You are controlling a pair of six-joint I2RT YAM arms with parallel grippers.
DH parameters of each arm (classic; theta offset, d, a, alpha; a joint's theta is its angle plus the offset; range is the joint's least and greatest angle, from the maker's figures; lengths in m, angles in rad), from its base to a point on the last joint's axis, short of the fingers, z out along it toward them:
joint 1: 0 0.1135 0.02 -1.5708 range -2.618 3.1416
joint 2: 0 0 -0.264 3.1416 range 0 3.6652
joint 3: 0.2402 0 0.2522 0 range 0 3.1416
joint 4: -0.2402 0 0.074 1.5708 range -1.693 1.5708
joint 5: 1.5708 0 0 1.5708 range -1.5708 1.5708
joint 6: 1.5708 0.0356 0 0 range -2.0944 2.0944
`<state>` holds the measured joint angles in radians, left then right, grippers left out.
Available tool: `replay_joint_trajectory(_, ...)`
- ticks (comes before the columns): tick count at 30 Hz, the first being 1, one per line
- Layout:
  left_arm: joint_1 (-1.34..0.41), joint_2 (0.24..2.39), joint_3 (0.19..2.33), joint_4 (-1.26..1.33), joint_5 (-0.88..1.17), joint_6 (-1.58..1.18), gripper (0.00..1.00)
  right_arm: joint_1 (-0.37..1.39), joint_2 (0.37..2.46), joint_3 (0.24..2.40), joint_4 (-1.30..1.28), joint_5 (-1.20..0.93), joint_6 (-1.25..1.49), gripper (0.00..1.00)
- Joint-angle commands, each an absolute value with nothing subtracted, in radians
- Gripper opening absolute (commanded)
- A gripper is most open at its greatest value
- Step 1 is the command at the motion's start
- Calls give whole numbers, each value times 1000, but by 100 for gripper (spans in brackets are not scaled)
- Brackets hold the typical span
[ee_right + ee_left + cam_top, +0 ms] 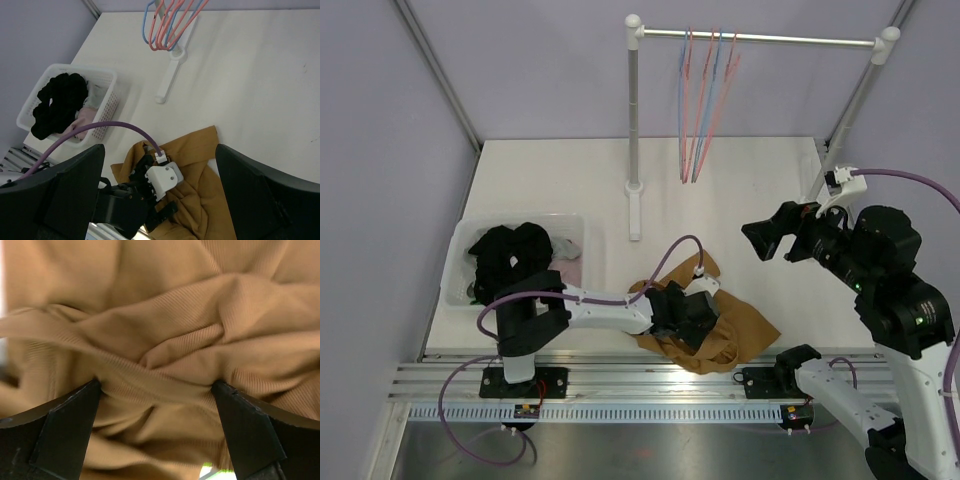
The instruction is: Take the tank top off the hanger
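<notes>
The mustard tank top (740, 335) lies crumpled on the table near the front edge, off any hanger. Several bare pink and blue hangers (705, 100) hang on the rail at the back. My left gripper (692, 322) is down on the tank top (165, 330). Its jaws stand wide open, with folds of fabric bunched between the fingertips (85, 395). My right gripper (757, 240) is raised above the table to the right, open and empty. It looks down on the tank top (210, 200) and the hangers (167, 25).
A white basket (460, 270) holding black and pink clothes stands at the left. The rack's post and foot (635, 215) stand mid-table behind the tank top. The rail (790, 40) spans the back.
</notes>
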<state>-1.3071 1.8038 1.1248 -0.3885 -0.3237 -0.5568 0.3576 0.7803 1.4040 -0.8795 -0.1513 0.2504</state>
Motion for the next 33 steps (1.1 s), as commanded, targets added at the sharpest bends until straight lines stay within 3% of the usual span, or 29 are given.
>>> replay_joint_trajectory(1,-1321,1870,1163,-353,-304,-609,90,356,736,1405,-870,-173,259,100)
replay_joint_trajectory(4,-1321,1888,1132,-330,-282,-630,48,354,712,1397,-865,-196,264,99)
replay_joint_trajectory(5,-1321,1878,1126,-328,-284,-640,14,354,709,1397,-865,-196,264,100)
replay_joint_trajectory(6,-1321,1847,1114,-336,-302,-649,4,354,703,1399,-871,-192,264,99)
replay_joint_trajectory(7,-1321,1821,1114,-351,-322,-655,0,356,700,1402,-882,-181,262,99)
replay_joint_trajectory(18,-1227,1344,1221,-756,-701,-638,0,354,681,1427,-910,-164,247,99)
replay_joint_trajectory(24,-1080,1156,1348,-899,-742,-554,0,354,684,1433,-913,-155,238,99)
replay_joint_trajectory(33,-838,1062,1552,-1054,-720,-436,0,354,699,1440,-893,-158,238,100)
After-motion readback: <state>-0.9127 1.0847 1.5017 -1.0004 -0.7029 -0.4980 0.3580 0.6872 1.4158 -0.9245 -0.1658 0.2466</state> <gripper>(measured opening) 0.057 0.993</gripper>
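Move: The brown tank top lies bunched on the table right at the left hand's open fingers, its middle only about 1 cm ahead and 1 cm lower. The white basket it goes to, with the black tank top in it, stands some 37 cm to the left and 14 cm ahead; the rack post's foot is about 25 cm ahead and 13 cm left. From the right hand, the brown tank top is roughly 8 cm left, 5 cm back and 37 cm below. The left fingers sink another centimetre and close, pinching a fold of the brown tank top, then carry it up more than 30 cm while swinging about 23 cm left and some 10 cm forward towards the basket, fingers staying shut. The wrist turns counter-clockwise and its fingertips tip up and outward. The right hand, empty and open, eases back about 3 cm. ##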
